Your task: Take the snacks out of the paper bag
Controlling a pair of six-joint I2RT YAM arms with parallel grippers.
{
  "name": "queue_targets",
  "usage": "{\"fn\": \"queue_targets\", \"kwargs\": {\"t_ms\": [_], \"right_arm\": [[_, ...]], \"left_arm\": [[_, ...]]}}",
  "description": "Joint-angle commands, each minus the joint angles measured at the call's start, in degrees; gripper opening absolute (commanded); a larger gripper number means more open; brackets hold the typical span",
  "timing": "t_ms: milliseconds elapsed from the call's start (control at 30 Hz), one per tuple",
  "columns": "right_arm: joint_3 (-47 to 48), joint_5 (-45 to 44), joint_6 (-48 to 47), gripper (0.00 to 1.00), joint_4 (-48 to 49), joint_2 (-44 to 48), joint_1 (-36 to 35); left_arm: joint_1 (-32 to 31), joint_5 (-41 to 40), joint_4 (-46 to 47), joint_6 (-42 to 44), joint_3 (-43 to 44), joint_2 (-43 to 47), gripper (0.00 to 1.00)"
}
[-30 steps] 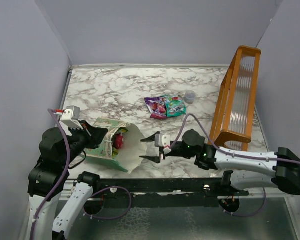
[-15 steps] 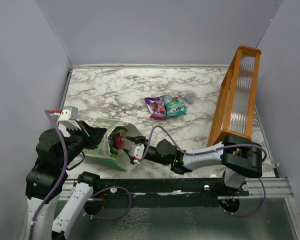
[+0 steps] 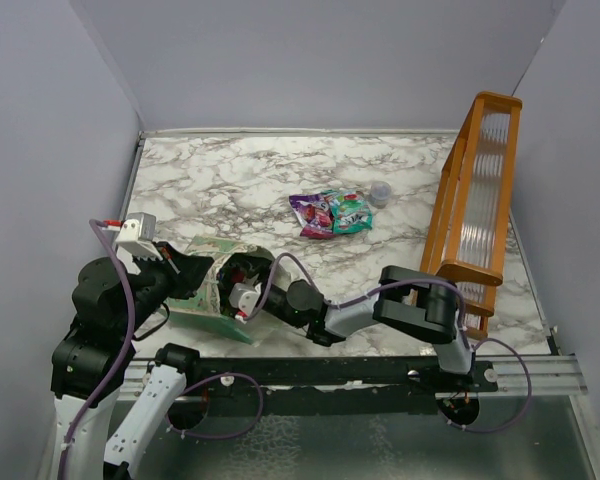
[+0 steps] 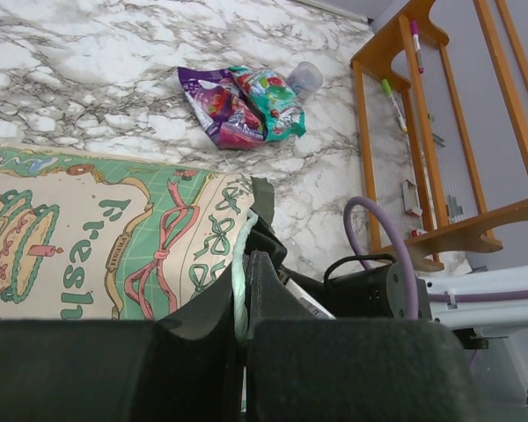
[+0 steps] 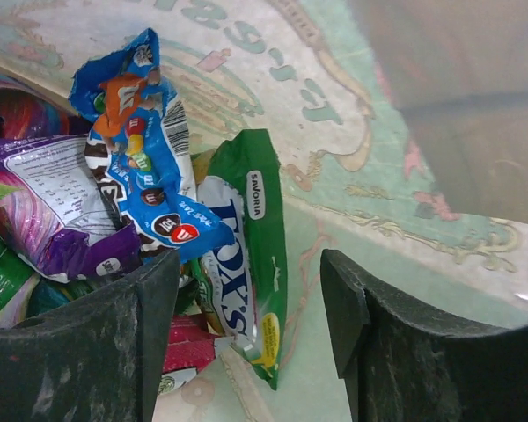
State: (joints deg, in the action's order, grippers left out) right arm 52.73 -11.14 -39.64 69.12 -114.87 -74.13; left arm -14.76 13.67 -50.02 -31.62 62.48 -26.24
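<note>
The paper bag (image 3: 208, 283) lies on its side on the marble table, mouth facing right. My left gripper (image 3: 184, 266) is shut on the bag's green top edge (image 4: 241, 281) and holds the mouth open. My right gripper (image 3: 242, 292) is inside the mouth, open. In the right wrist view its jaws (image 5: 246, 272) straddle a green packet (image 5: 262, 237) without pinching it. A blue packet (image 5: 141, 171), a purple packet (image 5: 44, 207) and a red packet (image 5: 183, 345) lie heaped beside it on the bag's white inside (image 5: 334, 132). Two snacks, purple (image 3: 313, 213) and teal (image 3: 352, 214), lie out on the table.
A small clear cup (image 3: 380, 192) stands just right of the two loose packets. The orange wooden rack (image 3: 475, 190) leans along the right wall. My right arm's purple cable (image 3: 280, 262) loops over the bag's mouth.
My right gripper has moved left across the table and into the bag's mouth. The left gripper has kept its hold on the bag's edge and has barely shifted.
</note>
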Motion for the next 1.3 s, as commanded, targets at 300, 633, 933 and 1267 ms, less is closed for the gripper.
{"fn": "queue_targets", "kwargs": {"t_ms": [300, 633, 933, 1267], "right_arm": [[8.5, 0.0, -0.9, 0.49, 0.1, -8.1, 3.2], [8.7, 1.1, 1.2, 0.28, -1.7, -7.7, 3.5], [4.9, 1.9, 4.8, 0.01, -2.5, -2.9, 3.5], [-3.3, 10.2, 13.3, 0.01, -10.9, 9.8, 3.3]], "left_arm": [[-0.3, -0.9, -0.8, -1.1, 2.6, 0.6, 0.0], [-0.3, -1.4, -1.0, -1.3, 2.5, 0.9, 0.0], [-0.3, -1.9, -1.1, -1.7, 2.5, 1.4, 0.0], [-0.2, -4.2, -1.1, -2.3, 2.2, 2.1, 0.0]]}}
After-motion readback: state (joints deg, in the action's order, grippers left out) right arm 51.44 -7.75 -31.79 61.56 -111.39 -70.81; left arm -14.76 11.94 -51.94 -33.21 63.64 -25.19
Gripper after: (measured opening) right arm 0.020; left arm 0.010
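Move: The right hand is already inside the bag, fingers pointing mostly left. The green Twix packet lies about 5 cm to its left, 3 cm ahead and 3 cm lower. The blue M&M's packet is level with the hand, some 7 cm left and 6 cm lower. A red packet lies roughly 6 cm ahead, 4 cm left and 6 cm down. From the left hand, the Twix packet is about 5 cm ahead, 3 cm left and 16 cm below. Forward by about 4 cm, sinking nearly 3 cm and edging left, the right hand reaches deeper towards the green Twix packet. The open fingers close fully, pinching its near edge; the hand then draws back out some 3 cm to the right and 2 cm back, rising slightly. The left hand keeps its pinch on the bag's white handle, almost still. ##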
